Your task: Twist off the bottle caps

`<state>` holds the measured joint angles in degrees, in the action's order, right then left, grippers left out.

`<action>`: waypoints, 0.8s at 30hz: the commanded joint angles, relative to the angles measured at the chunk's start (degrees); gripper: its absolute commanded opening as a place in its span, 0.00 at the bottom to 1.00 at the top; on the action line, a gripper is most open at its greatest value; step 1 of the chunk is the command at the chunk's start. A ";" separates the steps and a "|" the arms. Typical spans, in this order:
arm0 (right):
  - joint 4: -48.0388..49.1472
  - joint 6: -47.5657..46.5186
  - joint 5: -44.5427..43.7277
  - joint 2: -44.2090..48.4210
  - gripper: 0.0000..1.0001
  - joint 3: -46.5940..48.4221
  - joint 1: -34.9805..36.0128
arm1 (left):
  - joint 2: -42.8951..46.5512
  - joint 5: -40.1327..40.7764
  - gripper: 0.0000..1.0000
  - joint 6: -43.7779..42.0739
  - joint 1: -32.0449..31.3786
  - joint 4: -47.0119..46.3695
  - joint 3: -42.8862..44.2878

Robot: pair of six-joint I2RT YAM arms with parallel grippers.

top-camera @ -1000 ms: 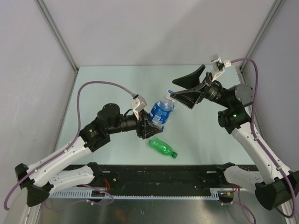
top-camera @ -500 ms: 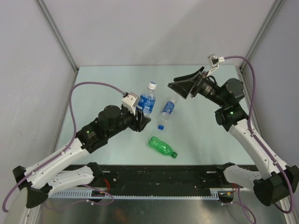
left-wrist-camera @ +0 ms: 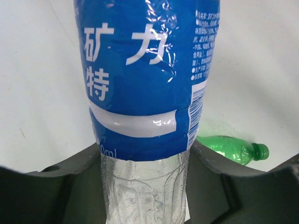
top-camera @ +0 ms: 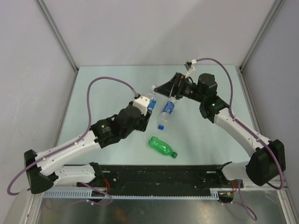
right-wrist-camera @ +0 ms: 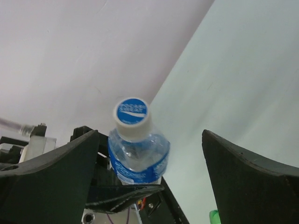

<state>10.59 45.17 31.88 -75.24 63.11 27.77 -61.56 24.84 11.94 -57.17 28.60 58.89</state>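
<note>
A clear bottle [left-wrist-camera: 140,70] with a blue label stands upright between my left gripper's [left-wrist-camera: 145,186] jaws, which are shut on its clear lower body. In the top view this bottle [top-camera: 150,104] sits at table centre with its cap [top-camera: 153,88] on top. The cap [right-wrist-camera: 132,116] is white with a blue top. My right gripper [right-wrist-camera: 150,135] is open, its fingers [right-wrist-camera: 51,177] spread wide on either side of the cap without touching it. A second clear bottle [top-camera: 166,111] lies on the table. The green bottle [top-camera: 160,146] with its green cap [top-camera: 174,155] lies nearer me.
The light green table [top-camera: 103,84] is walled at the back and at both sides. The green bottle [left-wrist-camera: 231,148] lies just beyond the left gripper's right jaw. The right gripper [top-camera: 163,87] hangs above the lying clear bottle.
The left arm carried its bottle left and set it upright. The right gripper swung left and down until its open fingers flank the cap.
</note>
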 commanded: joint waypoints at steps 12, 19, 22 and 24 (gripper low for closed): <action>3.13 3.81 -1.02 -4.49 0.71 4.84 2.22 | -5.05 6.19 0.00 -1.26 -2.24 2.89 4.85; 4.53 5.30 0.04 -6.41 0.47 4.92 2.37 | -5.82 6.59 0.00 -1.68 -2.25 2.88 4.55; 4.65 5.51 -0.03 -6.83 0.27 4.99 2.32 | -5.78 6.62 0.00 -1.81 -2.29 2.90 4.30; 4.69 5.45 -0.01 -6.89 0.11 4.98 2.36 | -5.77 6.80 0.00 -1.83 -2.26 2.90 4.12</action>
<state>12.43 49.74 31.33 -82.04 65.39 29.71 -67.24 30.33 11.51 -59.09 32.64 61.30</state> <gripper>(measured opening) 0.282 0.578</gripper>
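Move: Just ahead of the right fingertips, about 4 cm to the right hand's left, 1 cm farther out and level with them, is the white cap of the bottle that the left hand holds near its base. From the left hand that cap is some 9 cm ahead, 4 cm right and 11 cm up. On the table, some 31 cm below the right hand, a blue-label bottle lies roughly 10 cm ahead and 4 cm right, and a green bottle about 12 cm back, 1 cm right. Reaching about 2.5 cm left, sinking 2 cm and easing slightly forward, the right hand brings its wide-open fingers around the white cap and closes them until they pinch its sides. The left hand keeps its grip on the bottle, lowering it about 2 cm and rolling some 10 degrees, left side up. ##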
